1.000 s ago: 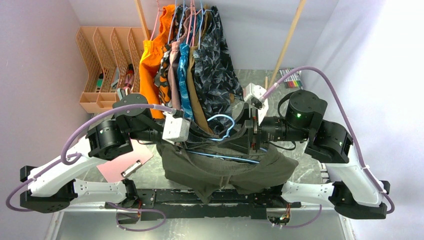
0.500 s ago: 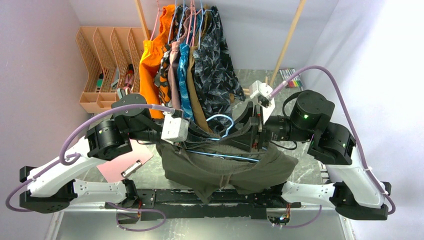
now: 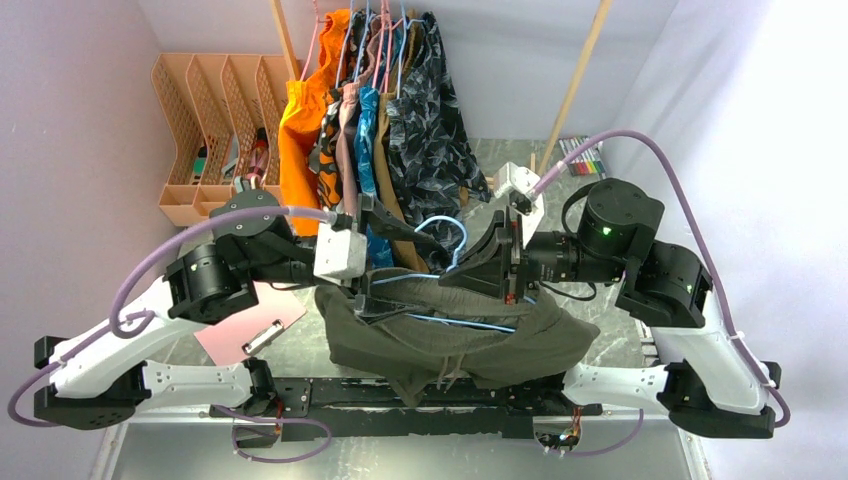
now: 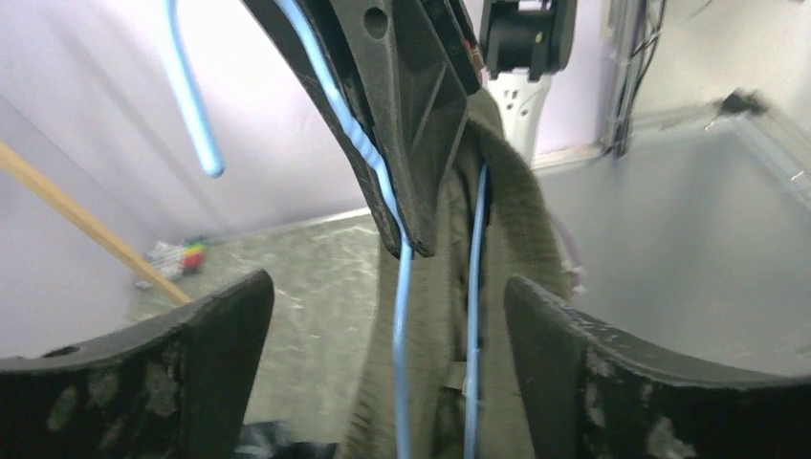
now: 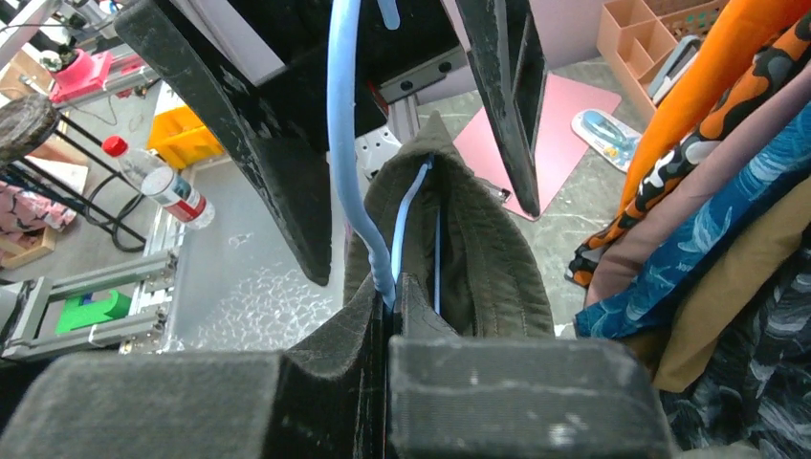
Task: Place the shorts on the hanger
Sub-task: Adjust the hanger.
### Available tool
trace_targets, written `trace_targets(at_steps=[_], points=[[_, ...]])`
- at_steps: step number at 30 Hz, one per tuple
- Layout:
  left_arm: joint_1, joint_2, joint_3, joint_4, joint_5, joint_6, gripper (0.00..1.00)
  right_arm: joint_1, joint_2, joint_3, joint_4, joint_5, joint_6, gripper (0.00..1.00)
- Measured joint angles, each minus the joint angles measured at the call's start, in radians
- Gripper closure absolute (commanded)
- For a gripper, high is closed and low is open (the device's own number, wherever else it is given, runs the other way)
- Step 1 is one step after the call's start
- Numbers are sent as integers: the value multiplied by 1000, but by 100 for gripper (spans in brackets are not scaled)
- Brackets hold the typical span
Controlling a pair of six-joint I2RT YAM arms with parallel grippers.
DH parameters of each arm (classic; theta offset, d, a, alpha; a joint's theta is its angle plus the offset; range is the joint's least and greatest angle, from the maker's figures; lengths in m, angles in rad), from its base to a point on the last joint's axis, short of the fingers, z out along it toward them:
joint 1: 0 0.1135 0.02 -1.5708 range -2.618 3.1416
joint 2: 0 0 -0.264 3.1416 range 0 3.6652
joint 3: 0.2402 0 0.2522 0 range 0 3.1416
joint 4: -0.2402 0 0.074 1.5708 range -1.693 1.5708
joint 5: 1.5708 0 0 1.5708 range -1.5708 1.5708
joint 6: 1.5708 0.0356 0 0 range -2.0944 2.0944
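Note:
The dark olive shorts [image 3: 450,345] hang draped over the light-blue hanger [image 3: 455,322], whose hook [image 3: 447,236] points toward the clothes rack. My right gripper [image 3: 443,284] is shut on the hanger's upper wire [image 5: 383,277], just above the shorts' waistband [image 5: 488,249]. My left gripper [image 3: 398,272] is open at the hanger's left end. Its fingers [image 4: 153,382] straddle both hanger wires [image 4: 402,363] and the shorts [image 4: 516,229] without touching them. In the left wrist view the right gripper's shut fingers [image 4: 411,124] show at the top.
A rack of hanging clothes [image 3: 400,120] with an orange garment [image 3: 305,110] stands close behind the grippers. Peach file organizers [image 3: 210,120] sit at the back left. A pink clipboard [image 3: 250,325] lies under the left arm, and markers [image 3: 583,158] and a leaning wooden pole [image 3: 575,90] are at the back right.
My left gripper has opened off the hanger's left end and drawn back a little. My right gripper has shut on the hanger wire. The shorts stay draped.

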Motion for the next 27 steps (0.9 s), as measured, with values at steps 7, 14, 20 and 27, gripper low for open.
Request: trace_targets(at_steps=[7, 14, 20, 27], points=[[0, -65, -8, 24, -82, -20, 3, 0, 9, 100, -109, 117, 3, 100], [0, -295, -146, 142, -224, -61, 2, 1, 75, 369, -315, 591, 85, 100], [0, -396, -201, 225, -298, -96, 2, 0, 130, 539, -449, 863, 158, 100], [0, -368, -249, 226, -325, -120, 3, 0, 163, 631, -528, 951, 168, 100]])
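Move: Pinched by its neck in the right fingers, the blue hanger has its middle about 2 cm back and 4 cm below the right hand, with the olive shorts' middle some 4 cm back and 13 cm below. The rack's right post foot lies roughly 35 cm ahead, 17 cm right and 43 cm below. From the empty left hand, the hanger is about 6 cm right, 2 cm back and 4 cm below; the olive shorts are 7 cm right, 4 cm back and 13 cm below. Swinging the held hanger clear, the right hand goes about 14 cm right, 10 cm forward and some 5 cm up, turning about 55 degrees clockwise with its grip kept. The left fingers finish opening around the bar and back off about 11 cm left and 7 cm up, tipping upward and turning slightly counter-clockwise, then ease back down and right a couple of centimetres. ##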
